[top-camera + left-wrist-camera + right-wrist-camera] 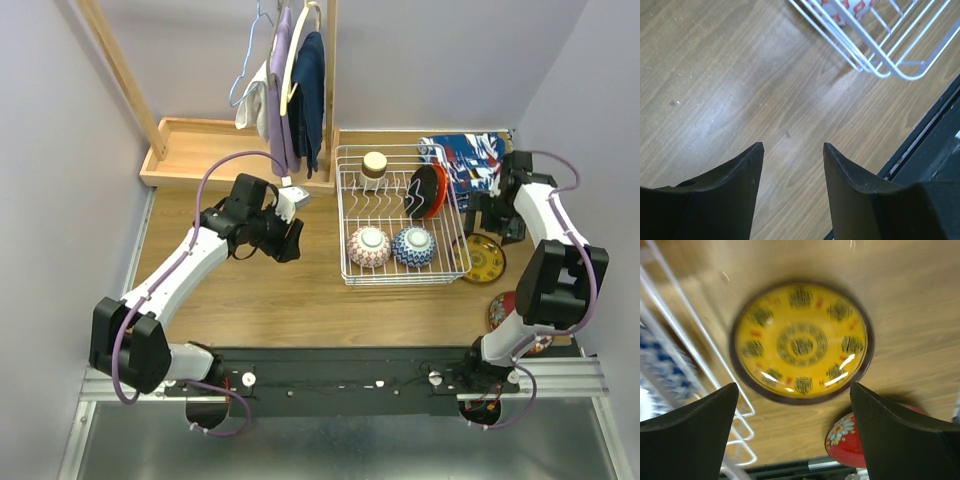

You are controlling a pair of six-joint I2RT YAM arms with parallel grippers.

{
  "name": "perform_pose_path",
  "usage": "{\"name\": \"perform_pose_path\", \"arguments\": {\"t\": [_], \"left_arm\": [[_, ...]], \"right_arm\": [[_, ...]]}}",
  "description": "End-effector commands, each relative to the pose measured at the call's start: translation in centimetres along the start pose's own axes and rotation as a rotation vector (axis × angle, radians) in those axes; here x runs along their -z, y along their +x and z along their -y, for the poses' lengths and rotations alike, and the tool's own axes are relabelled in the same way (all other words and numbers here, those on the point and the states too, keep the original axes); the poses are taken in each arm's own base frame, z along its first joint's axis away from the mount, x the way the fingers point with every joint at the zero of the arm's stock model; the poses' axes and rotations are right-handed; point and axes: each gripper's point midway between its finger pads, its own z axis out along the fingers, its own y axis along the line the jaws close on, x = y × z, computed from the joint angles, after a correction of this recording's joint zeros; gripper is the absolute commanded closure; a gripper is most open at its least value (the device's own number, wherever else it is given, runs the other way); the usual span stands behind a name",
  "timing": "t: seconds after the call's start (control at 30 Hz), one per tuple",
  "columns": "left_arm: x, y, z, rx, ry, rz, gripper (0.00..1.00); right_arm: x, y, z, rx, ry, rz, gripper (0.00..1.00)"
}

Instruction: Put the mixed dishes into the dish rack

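The white wire dish rack [455, 262] stands mid-table. It holds a tan cup [374, 164], an upright black plate [422, 190] with a red-orange plate [439, 192] against it, a red-white bowl [369, 246] and a blue-patterned bowl [414, 246]. A yellow-orange plate [484, 258] [801, 342] lies flat right of the rack. A dark red plate [500, 310] [850, 442] sits nearer, partly hidden by the right arm. My right gripper [497, 215] [794, 387] hovers open above the yellow-orange plate. My left gripper [285, 240] [792, 147] is open over bare wood left of the rack [880, 60].
A blue-red patterned cloth [470, 165] lies behind the rack at the right. A shallow wooden tray [200, 150] sits at the back left, with clothes on hangers [290, 90] above it. The black base rail [935, 145] runs along the near edge.
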Motion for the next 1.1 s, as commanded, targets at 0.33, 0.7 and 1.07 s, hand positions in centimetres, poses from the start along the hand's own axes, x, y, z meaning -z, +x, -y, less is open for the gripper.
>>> {"name": "perform_pose_path", "arguments": {"t": [0.33,0.7,1.07], "left_arm": [[0.7,4.7,-0.5,-0.081,0.040,-0.236,0.39],[0.2,4.9,-1.1,-0.072,0.026,-0.266,0.39],[0.0,5.4,-1.7,-0.077,0.007,-0.286,0.39]], "right_arm": [[-4.4,3.8,3.7,-0.154,0.004,0.015,0.06],[-7.4,4.5,6.2,-0.291,-0.018,-0.022,0.08],[-9.8,6.8,0.7,-0.325,-0.333,-0.193,0.33]]}}
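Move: The yellow plate lies right under the open right hand, its middle about 3 cm back and roughly 10 cm below. From this hand the blue-patterned bowl stands some 15 cm to the left, level with it, and the dish rack's middle about 19 cm to the left and 7 cm ahead. The red flowered plate is about 18 cm back and 9 cm to the right. From the left hand the yellow plate is about 46 cm to the right, roughly level ahead, 15 cm below. The right hand comes to straddle the yellow plate's right rim, one finger over the plate and one just outside it, and starts to close without shutting. It gets there by sinking about 9 cm while drawing back and swinging right past the plate, then edges back left and slightly forward, turning clockwise and leaning its fingertips in to the left. The open left hand eases down, left and back, about 4 cm lower. ##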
